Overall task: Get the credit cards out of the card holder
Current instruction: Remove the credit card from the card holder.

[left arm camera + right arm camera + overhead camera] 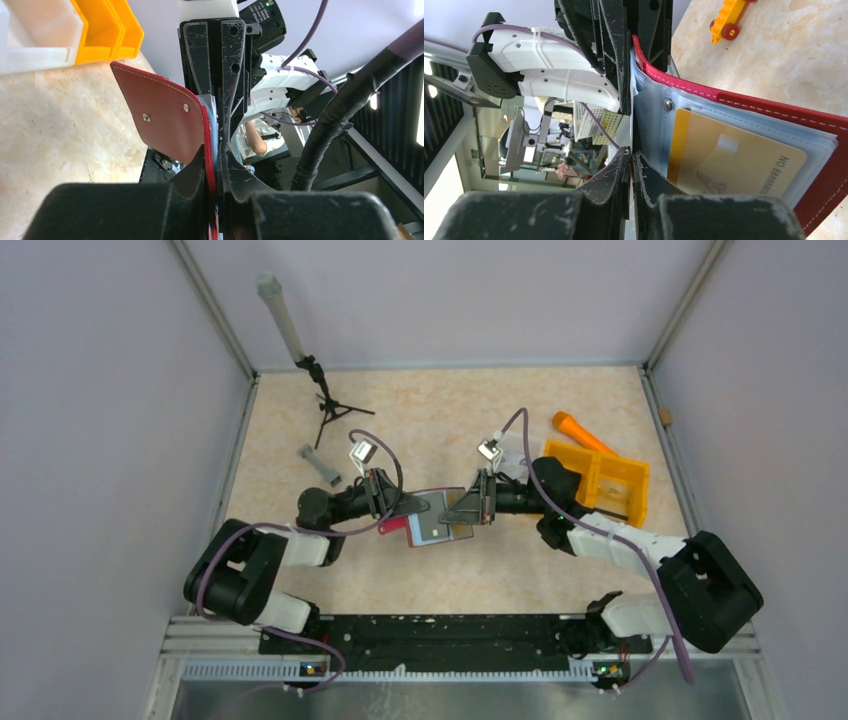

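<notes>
The dark red card holder (398, 531) hangs open above the table between both arms, its pale grey inner face (432, 522) turned up. My left gripper (393, 505) (214, 150) is shut on the holder's red cover (165, 120) and its clear sleeves. A tan-yellow credit card (729, 155) (462, 531) sits in a clear sleeve. My right gripper (472, 508) (630, 152) is shut on a thin inner page seen edge-on, just left of that card. I cannot tell whether a card lies inside that page.
An orange two-compartment tray (608, 483) stands at the right, with an orange tool (580, 431) behind it. A white tray (30, 42) is beside the orange one. A black tripod with a grey tube (325, 405) and a small grey bar (321, 465) are at the back left.
</notes>
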### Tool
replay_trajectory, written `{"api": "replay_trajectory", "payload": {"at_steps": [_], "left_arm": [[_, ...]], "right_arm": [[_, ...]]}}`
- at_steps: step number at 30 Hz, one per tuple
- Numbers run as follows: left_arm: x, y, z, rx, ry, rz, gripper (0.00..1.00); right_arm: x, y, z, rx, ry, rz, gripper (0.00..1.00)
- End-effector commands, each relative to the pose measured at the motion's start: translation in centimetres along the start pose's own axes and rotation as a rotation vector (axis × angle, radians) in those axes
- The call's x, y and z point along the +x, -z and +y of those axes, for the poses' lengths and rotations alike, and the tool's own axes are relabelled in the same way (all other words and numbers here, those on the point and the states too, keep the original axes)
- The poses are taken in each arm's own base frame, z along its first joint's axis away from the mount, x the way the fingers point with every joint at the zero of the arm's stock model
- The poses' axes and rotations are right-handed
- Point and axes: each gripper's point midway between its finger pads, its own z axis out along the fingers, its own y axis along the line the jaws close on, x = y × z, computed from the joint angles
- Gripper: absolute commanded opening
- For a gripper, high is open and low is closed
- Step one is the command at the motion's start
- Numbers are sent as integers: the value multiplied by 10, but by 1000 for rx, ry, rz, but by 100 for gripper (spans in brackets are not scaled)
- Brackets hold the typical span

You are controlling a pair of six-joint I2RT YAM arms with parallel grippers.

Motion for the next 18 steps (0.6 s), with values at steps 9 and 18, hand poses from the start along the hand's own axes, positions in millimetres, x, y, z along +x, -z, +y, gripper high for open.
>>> {"api": "replay_trajectory", "payload": {"at_steps": [9, 18], "left_arm": [[-6, -5, -12, 60, -92, -14, 32], [-5, -6, -12, 60, -80, -1, 32]], "right_arm": [[-11, 0, 12, -47, 49, -55, 6], [-12, 10, 10, -46, 45, -73, 5]]}}
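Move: Just to the right of the left hand, the card holder stands open; its middle is about 3 cm right, 2 cm back and 1 cm lower, with its left end between the fingers. Its red strap lies some 6 cm left and 3 cm back. From the right hand, which still pinches an inner page, the holder's middle is 1 cm left, level fore-and-aft and about 2 cm lower; the gold card is roughly 3 cm right and 3 cm lower. Opening its fingers from nearly shut to about a third, the left hand releases its pinch on the card holder's left end, sinking just under 1 cm and easing slightly forward before it stays there, fingers still around that edge. The right hand keeps its page pinched, then sinks about 1 cm late on, with slight drifts forward and right. ##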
